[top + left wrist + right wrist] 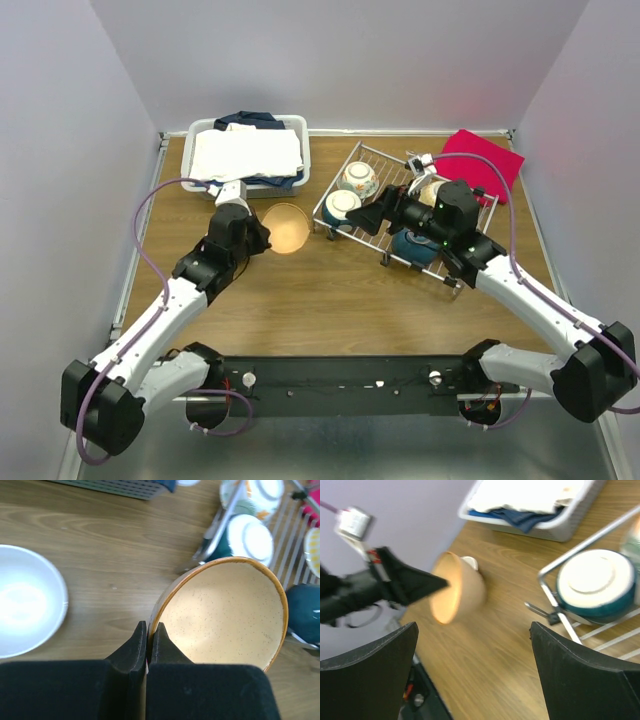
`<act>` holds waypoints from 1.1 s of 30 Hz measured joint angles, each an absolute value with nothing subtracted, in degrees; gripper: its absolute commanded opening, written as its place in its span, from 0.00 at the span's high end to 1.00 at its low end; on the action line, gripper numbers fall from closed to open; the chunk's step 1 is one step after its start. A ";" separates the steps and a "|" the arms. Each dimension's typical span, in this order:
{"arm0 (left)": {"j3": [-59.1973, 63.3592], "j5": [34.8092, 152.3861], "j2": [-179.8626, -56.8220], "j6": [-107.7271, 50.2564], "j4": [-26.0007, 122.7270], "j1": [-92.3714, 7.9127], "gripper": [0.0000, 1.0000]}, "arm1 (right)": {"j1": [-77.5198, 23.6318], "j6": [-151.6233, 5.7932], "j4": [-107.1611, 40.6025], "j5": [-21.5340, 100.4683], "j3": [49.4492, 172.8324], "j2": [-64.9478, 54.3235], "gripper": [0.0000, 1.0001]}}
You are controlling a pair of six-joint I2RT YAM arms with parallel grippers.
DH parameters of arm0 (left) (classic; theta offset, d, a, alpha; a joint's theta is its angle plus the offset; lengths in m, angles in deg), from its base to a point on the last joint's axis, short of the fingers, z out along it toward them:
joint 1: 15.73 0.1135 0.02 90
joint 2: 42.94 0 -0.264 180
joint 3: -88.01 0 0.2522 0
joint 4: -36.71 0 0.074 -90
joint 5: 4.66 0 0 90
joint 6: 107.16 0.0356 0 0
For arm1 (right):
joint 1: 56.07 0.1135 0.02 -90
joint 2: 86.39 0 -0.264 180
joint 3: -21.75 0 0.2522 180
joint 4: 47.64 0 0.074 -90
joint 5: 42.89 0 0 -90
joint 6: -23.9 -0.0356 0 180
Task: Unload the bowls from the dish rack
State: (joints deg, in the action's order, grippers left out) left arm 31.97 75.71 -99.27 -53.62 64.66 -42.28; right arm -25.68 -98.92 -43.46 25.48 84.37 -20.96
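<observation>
My left gripper [260,238] [149,629] is shut on the rim of a cream bowl with an orange rim [287,228] [225,615], held tilted just left of the dish rack [385,160]. The same bowl shows in the right wrist view [460,587]. My right gripper [365,222] [475,652] is open and empty over the rack's left end. In the rack sit a floral bowl [358,179], an upturned teal bowl [340,207] [597,585], another teal bowl [412,246] and a yellowish bowl [431,192]. A white bowl [25,605] stands on the table left of the held bowl.
A white bin of folded cloth [248,152] [535,505] stands at the back left. A red cloth [484,160] lies at the back right behind the rack. Bare wood lies in front of the rack and between the arms.
</observation>
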 measured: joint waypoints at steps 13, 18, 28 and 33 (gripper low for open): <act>28.25 72.41 -98.29 -49.43 80.71 -20.37 1.00 | -25.68 -90.92 -31.96 29.94 85.59 -20.94 0.00; 29.06 73.17 -102.44 -49.49 79.37 -16.94 1.00 | -25.70 -89.59 -30.02 29.96 85.59 -20.94 0.00; 30.96 76.01 -111.69 -49.36 73.71 -13.03 0.81 | -25.68 -88.06 -26.85 31.05 85.59 -23.35 0.00; 32.40 76.80 -112.23 -49.51 71.26 -12.35 0.67 | -25.68 -87.86 -26.41 31.93 85.59 -24.33 0.00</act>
State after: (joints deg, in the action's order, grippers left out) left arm 32.40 76.80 -112.23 -49.51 71.26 -12.35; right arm -25.68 -87.86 -26.41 31.93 85.59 -24.33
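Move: The left hand already holds the cream bowl by its rim; the upturned-open red bowl waits on the table about 12 cm to its left, 3 cm ahead and 15 cm below. The cloth basket is some 26 cm ahead and 11 cm left. The teal bowl on the rack lies 18 cm right and 12 cm ahead of the left hand; from the empty right hand, about 12 cm ahead, 5 cm left and 23 cm below. Left hand swings cream bowl about 17 cm left, then down into red bowl, opening slightly; open right hand sinks. ##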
